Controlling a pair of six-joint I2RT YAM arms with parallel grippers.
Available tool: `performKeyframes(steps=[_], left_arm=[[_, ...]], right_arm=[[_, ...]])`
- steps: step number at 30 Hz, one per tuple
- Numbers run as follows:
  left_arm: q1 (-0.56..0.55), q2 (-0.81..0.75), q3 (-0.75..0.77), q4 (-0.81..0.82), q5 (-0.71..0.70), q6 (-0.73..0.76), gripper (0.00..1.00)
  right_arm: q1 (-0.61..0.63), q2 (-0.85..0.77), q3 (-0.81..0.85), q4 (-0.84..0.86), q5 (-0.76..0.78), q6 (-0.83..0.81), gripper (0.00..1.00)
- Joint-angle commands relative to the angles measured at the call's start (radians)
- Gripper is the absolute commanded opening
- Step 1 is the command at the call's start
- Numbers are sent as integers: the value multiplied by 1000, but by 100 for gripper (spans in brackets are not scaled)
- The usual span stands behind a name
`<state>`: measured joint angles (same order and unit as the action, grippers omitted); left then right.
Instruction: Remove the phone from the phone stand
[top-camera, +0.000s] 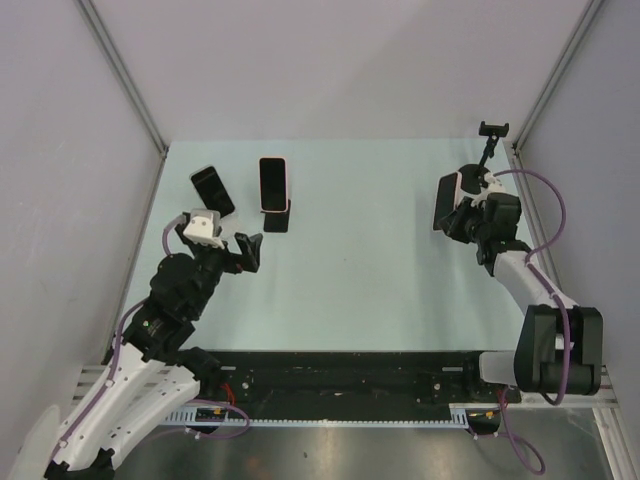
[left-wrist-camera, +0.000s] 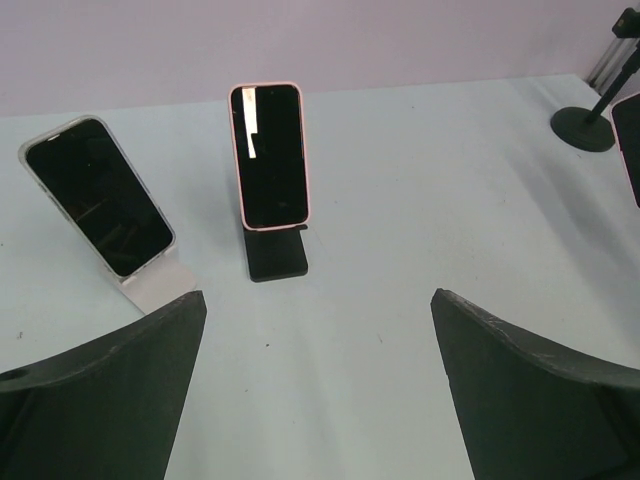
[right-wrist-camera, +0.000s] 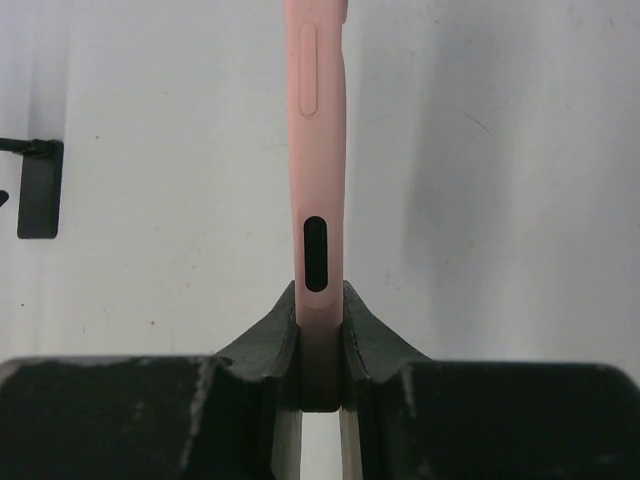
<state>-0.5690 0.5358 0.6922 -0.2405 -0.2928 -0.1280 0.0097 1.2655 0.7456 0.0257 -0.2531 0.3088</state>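
Observation:
My right gripper (top-camera: 452, 212) is shut on a pink-cased phone (top-camera: 442, 203) and holds it above the table at the right. In the right wrist view the phone (right-wrist-camera: 320, 150) is edge-on, its lower end pinched between the two fingers (right-wrist-camera: 272, 335). The black clamp phone stand (top-camera: 492, 137) stands behind it in the far right corner, its clamp holding nothing. My left gripper (top-camera: 249, 251) is open above the table's left side, with bare table between its fingers (left-wrist-camera: 130, 370).
A second pink-cased phone (left-wrist-camera: 268, 155) leans on a black stand (left-wrist-camera: 277, 255) at the back, left of the middle. A clear-cased phone (left-wrist-camera: 98, 195) leans on a white stand (left-wrist-camera: 158, 285) beside it. Grey walls enclose the table on three sides.

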Motion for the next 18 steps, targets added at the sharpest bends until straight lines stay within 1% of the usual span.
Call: performKeyframes(steps=[1,5,8,14,18], left_arm=[[3,-14,-17,35,24,39,100],[3,-25,-26,35,17,44,100],[3,-30,-28,37,18,45,100],[3,-31,-33,38,21,47,100],[3,-37,-36,37,21,47,100]], right_arm=[[-117,83,15,80,-230,67,0],[-171,219,21,118,-293,64,0],[-185,311,50,105,-322,33,0],[-194,416,116,80,-354,-11,0],[-212,492,193,48,-382,-45,0]])
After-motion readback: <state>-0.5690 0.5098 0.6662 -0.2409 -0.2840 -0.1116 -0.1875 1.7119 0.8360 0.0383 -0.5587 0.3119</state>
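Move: The bare patch of table the right hand's held phone is headed for has its middle about 12 cm below that hand, some 6 cm ahead and 1 cm to its left. The round black base of the emptied phone stand is about 18 cm ahead and 8 cm to the right, also about 12 cm down. From the idle left hand, that patch is some 50 cm to the right, 18 cm ahead and 26 cm below. Still gripping the phone, the right hand lowers it about 11 cm towards the table, fingertips tipping down. ##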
